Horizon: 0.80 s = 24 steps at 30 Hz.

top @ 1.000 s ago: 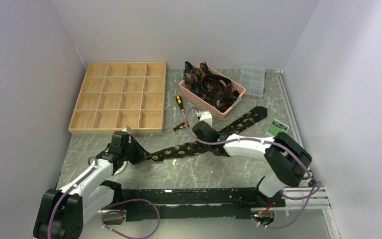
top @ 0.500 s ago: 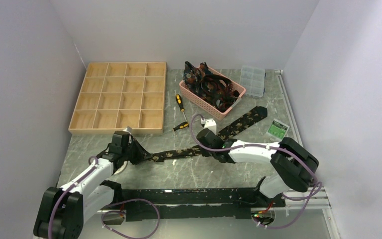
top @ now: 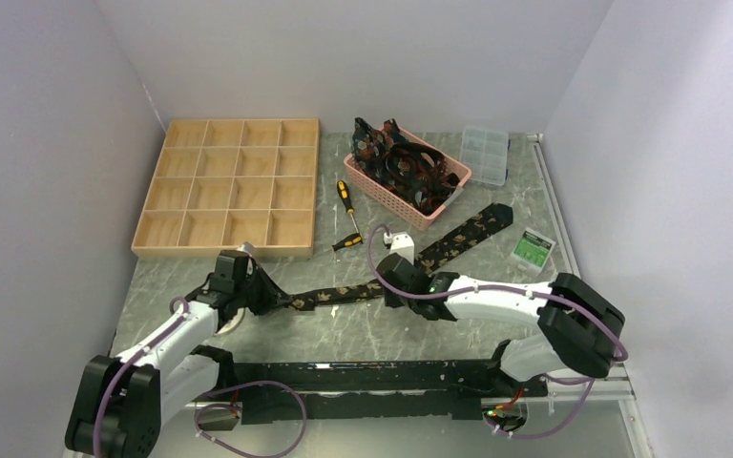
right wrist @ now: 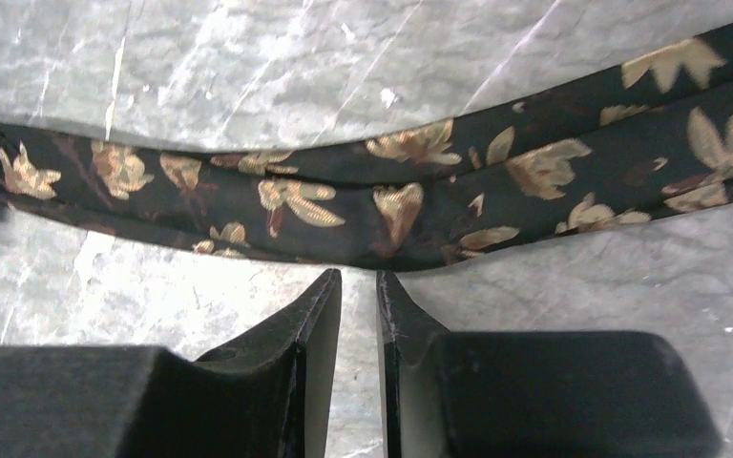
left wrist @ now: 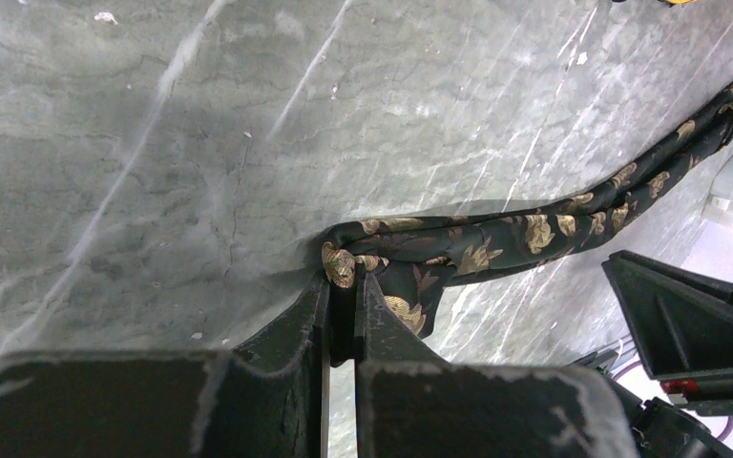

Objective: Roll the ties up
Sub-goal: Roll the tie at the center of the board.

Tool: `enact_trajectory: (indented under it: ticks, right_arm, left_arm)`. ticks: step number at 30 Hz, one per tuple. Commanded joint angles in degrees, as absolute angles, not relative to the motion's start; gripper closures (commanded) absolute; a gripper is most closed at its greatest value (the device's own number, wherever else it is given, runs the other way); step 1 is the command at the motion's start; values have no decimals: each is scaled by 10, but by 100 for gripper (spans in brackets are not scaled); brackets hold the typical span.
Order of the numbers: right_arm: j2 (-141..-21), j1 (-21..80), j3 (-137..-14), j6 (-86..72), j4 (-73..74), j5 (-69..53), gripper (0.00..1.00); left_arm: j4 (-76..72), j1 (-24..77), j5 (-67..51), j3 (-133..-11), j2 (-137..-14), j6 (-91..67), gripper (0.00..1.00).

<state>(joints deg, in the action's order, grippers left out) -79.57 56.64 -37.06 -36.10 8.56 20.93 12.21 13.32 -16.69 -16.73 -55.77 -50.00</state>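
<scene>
One of the ties (top: 339, 293), black with tan-gold flowers, lies stretched diagonally across the table, its wide pointed end (top: 492, 218) at the far right. My left gripper (top: 272, 298) is shut on its bunched narrow end. The left wrist view shows the fabric (left wrist: 496, 243) pinched between the tips of that gripper (left wrist: 345, 281). My right gripper (top: 396, 286) hangs over the tie's middle. In the right wrist view its tips (right wrist: 358, 277) stand slightly open just off the near edge of the tie (right wrist: 391, 205), with bare table between them.
A pink basket (top: 388, 198) at the back holds several more ties (top: 410, 167). A wooden compartment tray (top: 229, 186) sits at back left. A yellow-handled screwdriver (top: 345, 198), a clear plastic box (top: 486, 153) and a green card (top: 534, 246) lie nearby.
My right gripper has slid toward the near side of the tie and its jaws have parted, letting the fabric go. The left gripper has kept still, holding the narrow end.
</scene>
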Motion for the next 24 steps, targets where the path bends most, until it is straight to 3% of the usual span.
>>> enact_trajectory:
  ticks: [1,9,20,24]
  right_arm:
    - [-800,590,-348,-408,72,194,76]
    - [-853,604,-344,-445,37,203,79]
    - [-961,509,-406,-409,-33,215,80]
    - [-946,507,-404,-395,-38,205,79]
  left_arm:
    - [118,132,-176,-182,-566,-485,97]
    - [117,132,-175,-181,-571,-485,97]
    - [144,132,-164,-177,-545,-484,97]
    - [136,132,-164,-177,-552,-484,97]
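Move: The tie's middle stretch lies about 3 cm ahead of the right hand, neither left nor right, and roughly 3 cm below. Its free wide end is some 19 cm ahead and 25 cm to the right; the short screwdriver lies about 12 cm ahead and 9 cm to the left. From the left hand, which still pinches the tie's other end, that middle stretch is about 3 cm ahead and 21 cm to the right. Back and down first, the right hand sinks some 2 cm to the table on the near side of the tie, then sweeps forward about 9 cm and a little left. Its nearly shut fingertips bear on the tie's near edge and push along it, while the hand turns some 10 degrees clockwise. The left hand stays put and keeps its pinch on the end. ##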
